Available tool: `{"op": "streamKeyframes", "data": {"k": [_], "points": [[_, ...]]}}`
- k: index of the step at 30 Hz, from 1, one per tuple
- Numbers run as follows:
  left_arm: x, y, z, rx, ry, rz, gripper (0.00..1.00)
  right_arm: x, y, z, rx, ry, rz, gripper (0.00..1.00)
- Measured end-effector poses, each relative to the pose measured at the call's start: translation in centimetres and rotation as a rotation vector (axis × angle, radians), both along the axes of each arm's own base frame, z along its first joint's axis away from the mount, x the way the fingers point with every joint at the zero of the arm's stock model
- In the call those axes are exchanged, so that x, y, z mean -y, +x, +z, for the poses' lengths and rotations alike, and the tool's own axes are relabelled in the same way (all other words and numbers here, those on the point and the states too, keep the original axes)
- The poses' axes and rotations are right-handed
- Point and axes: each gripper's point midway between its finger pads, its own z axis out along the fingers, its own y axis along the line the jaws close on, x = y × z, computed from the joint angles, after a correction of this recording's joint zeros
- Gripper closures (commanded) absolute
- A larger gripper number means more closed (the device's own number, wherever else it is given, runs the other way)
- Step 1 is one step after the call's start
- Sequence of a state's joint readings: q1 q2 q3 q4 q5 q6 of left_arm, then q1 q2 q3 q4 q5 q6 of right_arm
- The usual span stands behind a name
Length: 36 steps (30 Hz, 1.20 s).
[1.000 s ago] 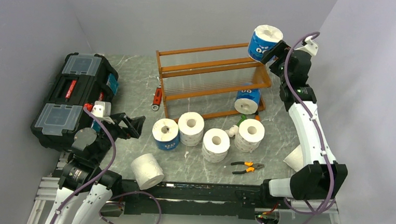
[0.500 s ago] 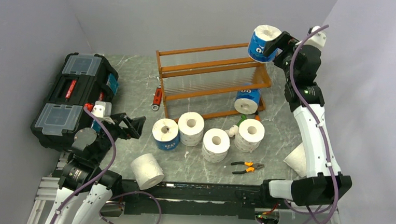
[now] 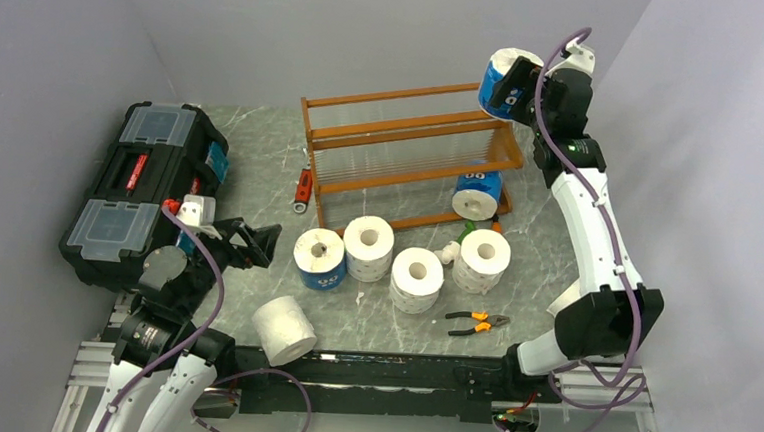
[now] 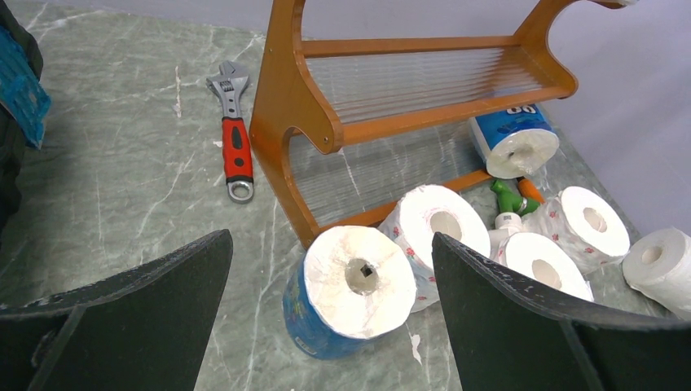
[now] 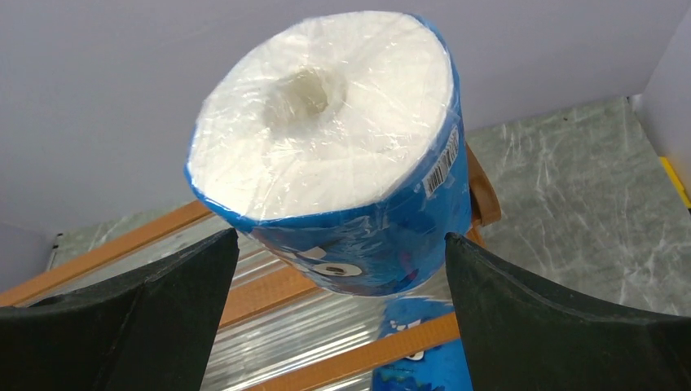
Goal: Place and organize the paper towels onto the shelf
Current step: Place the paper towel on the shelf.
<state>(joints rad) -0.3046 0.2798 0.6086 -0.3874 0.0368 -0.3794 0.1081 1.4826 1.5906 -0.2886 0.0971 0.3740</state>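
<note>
A blue-wrapped paper towel roll (image 3: pixel 507 78) (image 5: pixel 334 155) perches tilted on the right end of the orange-brown shelf's (image 3: pixel 407 147) (image 5: pixel 269 289) top tier. My right gripper (image 3: pixel 523 84) (image 5: pixel 341 236) is open just to the right of it, and both fingers stand clear of the wrapper. A second blue roll (image 3: pixel 476 195) (image 4: pixel 515 142) lies on the bottom tier. A third blue roll (image 3: pixel 318 259) (image 4: pixel 350 289) stands on the table beside several white rolls (image 3: pixel 416 278). One white roll (image 3: pixel 284 330) lies near the front edge. My left gripper (image 3: pixel 256 243) (image 4: pixel 330 236) hovers open by the toolbox, holding nothing.
A black toolbox (image 3: pixel 144 186) with clear lids sits at the left. A red-handled wrench (image 3: pixel 302 189) (image 4: pixel 235 147) lies left of the shelf. A green-and-white tool (image 3: pixel 459 243) lies among the rolls, and orange pliers (image 3: pixel 477 323) lie near the front. Another white roll (image 3: pixel 568 306) sits behind the right arm.
My right gripper's jaws have spread off the blue roll, and the wrist has turned and moved in closer. The roll stays on the shelf's top right end. The left arm has not moved.
</note>
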Motion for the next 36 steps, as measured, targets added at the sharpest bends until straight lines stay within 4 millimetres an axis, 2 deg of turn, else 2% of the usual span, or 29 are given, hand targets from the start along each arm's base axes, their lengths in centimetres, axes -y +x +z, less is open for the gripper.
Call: {"op": "streamKeyframes", "data": {"k": [4, 20, 26, 30, 33, 36], "points": [[0.0, 0.1, -0.1, -0.006, 0.002, 0.0, 0.01, -0.1, 0.3, -0.7, -0.018, -0.004, 0.005, 0.0], [0.0, 0.1, -0.2, -0.01, 0.003, 0.0, 0.01, -1.0, 0.4, -1.1, -0.022, -0.045, 0.069, 0.0], [0.0, 0.1, -0.2, -0.01, 0.003, 0.0, 0.01, -0.6, 0.2, -0.8, -0.02, -0.038, 0.04, 0.0], [0.0, 0.1, -0.2, -0.01, 0.003, 0.0, 0.01, -0.1, -2.0, 0.8, 0.005, -0.002, 0.002, 0.0], [0.1, 0.1, -0.2, -0.01, 0.003, 0.0, 0.01, 0.1, -5.1, 2.6, 0.051, 0.051, -0.016, 0.0], [0.1, 0.1, -0.2, -0.01, 0.003, 0.0, 0.01, -0.6, -9.2, 3.8, 0.109, 0.099, 0.007, 0.0]]}}
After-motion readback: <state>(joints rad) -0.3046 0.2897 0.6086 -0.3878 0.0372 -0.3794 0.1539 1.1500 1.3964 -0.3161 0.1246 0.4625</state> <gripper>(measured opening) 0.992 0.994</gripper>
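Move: The blue paper towel roll already standing at the right end of the top shelf is right in front of the open right hand, its middle about 6 cm ahead, 0 cm to the side and 1 cm higher. The blue roll on the lower tier is about 2 cm ahead of that hand and 25 cm below; the shelf's middle is some 5 cm ahead, 20 cm left and 15 cm lower. From the idle left hand the top roll lies about 32 cm ahead, 45 cm right and 12 cm above. The right hand, fingers still wide open, lingers with its tips at the near side of the blue roll, easing about a centimetre down and a centimetre left with barely a 5-degree counter-clockwise turn, then undoing most of that sideways sway. It then draws straight back from the roll, faster and faster, for about 9 cm while rising some 4 cm above where it began and tipping slightly upward, so the fingertips come clear of the roll. ##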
